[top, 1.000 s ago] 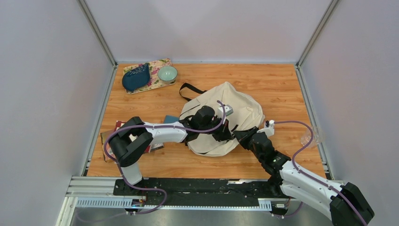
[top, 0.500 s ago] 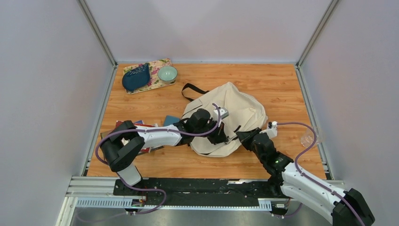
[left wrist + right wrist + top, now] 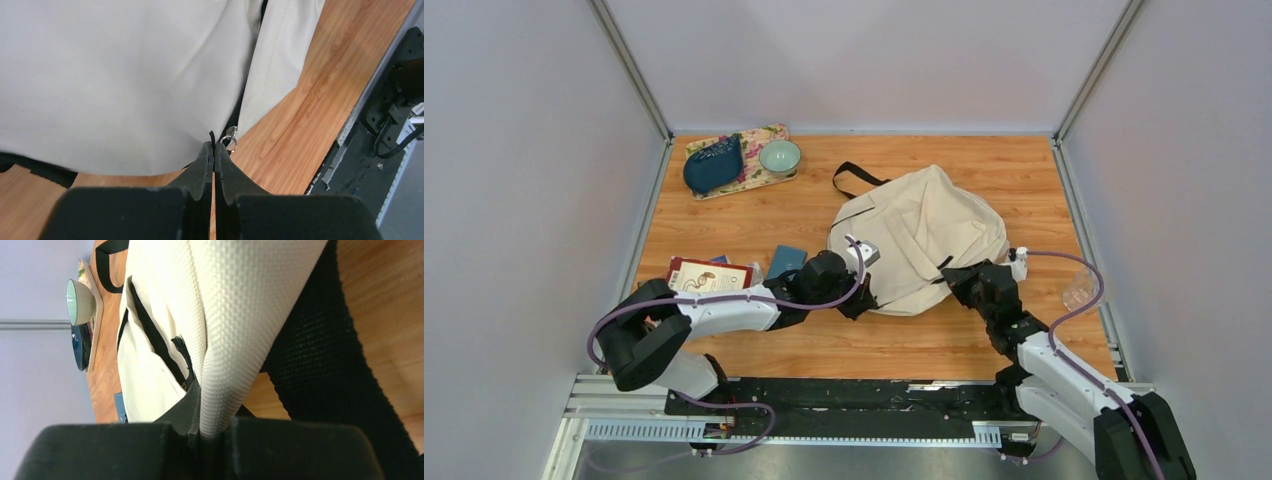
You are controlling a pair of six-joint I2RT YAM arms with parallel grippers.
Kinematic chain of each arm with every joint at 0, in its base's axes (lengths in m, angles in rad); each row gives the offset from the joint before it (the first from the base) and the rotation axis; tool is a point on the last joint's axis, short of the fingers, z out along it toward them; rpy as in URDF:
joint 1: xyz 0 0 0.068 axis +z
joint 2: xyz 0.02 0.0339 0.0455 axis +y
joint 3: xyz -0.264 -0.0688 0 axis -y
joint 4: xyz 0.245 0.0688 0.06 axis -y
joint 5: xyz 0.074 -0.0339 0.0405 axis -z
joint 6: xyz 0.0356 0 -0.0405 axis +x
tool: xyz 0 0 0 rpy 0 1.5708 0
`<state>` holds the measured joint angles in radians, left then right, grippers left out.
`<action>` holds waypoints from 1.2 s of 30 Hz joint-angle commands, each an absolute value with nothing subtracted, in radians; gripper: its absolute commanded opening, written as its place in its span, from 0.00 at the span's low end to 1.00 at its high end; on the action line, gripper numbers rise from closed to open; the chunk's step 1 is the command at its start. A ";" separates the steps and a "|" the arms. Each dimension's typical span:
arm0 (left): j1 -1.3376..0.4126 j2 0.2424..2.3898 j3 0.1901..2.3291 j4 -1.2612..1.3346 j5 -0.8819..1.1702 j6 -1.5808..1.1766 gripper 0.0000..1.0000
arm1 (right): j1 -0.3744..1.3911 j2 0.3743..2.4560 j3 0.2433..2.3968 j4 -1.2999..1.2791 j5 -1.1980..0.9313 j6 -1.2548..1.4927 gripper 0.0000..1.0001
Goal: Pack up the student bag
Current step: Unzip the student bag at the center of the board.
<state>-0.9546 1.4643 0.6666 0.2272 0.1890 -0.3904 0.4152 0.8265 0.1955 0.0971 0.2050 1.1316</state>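
The student bag [image 3: 924,230], cream fabric with black straps, lies on the wooden table right of centre. My left gripper [image 3: 856,300] is at its near left edge. In the left wrist view the left gripper [image 3: 214,145] is shut on a thin black zipper pull, with a small metal ring [image 3: 231,143] beside the tips and the student bag [image 3: 125,75] above. My right gripper [image 3: 961,282] is at the bag's near right edge. In the right wrist view the right gripper [image 3: 210,432] is shut on a fold of the student bag [image 3: 235,315], next to a black mesh strap [image 3: 320,355].
A floral mat [image 3: 759,176] at the back left carries a dark blue pouch [image 3: 714,165] and a pale green bowl [image 3: 780,156]. A book [image 3: 709,275] and a small blue book [image 3: 787,259] lie left of the bag. A clear cup [image 3: 1081,290] stands by the right wall.
The bag has slid to the right and away. My left gripper closed on the zipper pull and drew back toward the near left. The right gripper moved right with the bag's edge.
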 commanded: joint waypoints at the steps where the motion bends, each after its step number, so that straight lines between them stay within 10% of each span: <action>1: -0.959 1.378 0.597 0.112 0.045 -0.338 0.00 | 0.304 0.906 0.273 0.255 0.098 0.990 0.00; 10: -0.959 1.330 0.542 0.192 0.159 -0.322 0.00 | 0.180 1.250 0.509 0.259 -0.263 0.842 0.05; 16: -0.959 1.423 0.603 0.258 0.144 -0.396 0.00 | 0.161 1.231 0.638 -0.101 -0.194 0.723 0.70; 19: -0.959 1.451 0.629 0.278 0.152 -0.416 0.00 | 0.160 1.078 0.589 -0.256 -0.109 0.710 0.83; 29: -0.959 1.457 0.692 0.308 0.244 -0.413 0.00 | 0.288 0.641 0.299 -0.298 -0.265 1.044 0.85; 36: -0.959 1.468 0.739 0.299 0.294 -0.408 0.00 | 0.489 0.744 0.278 -0.109 -0.209 1.210 0.85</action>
<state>-0.9600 1.4628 0.6914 0.2657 0.2394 -0.4068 0.4187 0.6762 0.2653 -0.2771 -0.2180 1.0733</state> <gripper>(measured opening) 0.008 0.848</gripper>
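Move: The left hand holds the zip pull at its shut fingertips, on the bag's near edge; the middle of the bag lies about 12 cm ahead of this hand and 8 cm to its right, and the blue wallet some 9 cm ahead and 17 cm to its left. The right hand pinches a fold of the bag; from it the zip pull is about 7 cm back and 13 cm to the left, roughly level, and the bag's middle is around 5 cm ahead and 5 cm left. With the bag's fold still pinched, the right hand pushes about 6 cm forward and a little left, swinging counter-clockwise, then opens wide to let go, rises about 4 cm and draws some 13 cm back, sinking and veering left as it comes in beside the zip pull with fingers open. The left hand keeps its shut grip on the zip pull, working it some 2 cm further left, dipping, then lifting about 4 cm and easing back to the right by about 3 cm towards the right hand. ##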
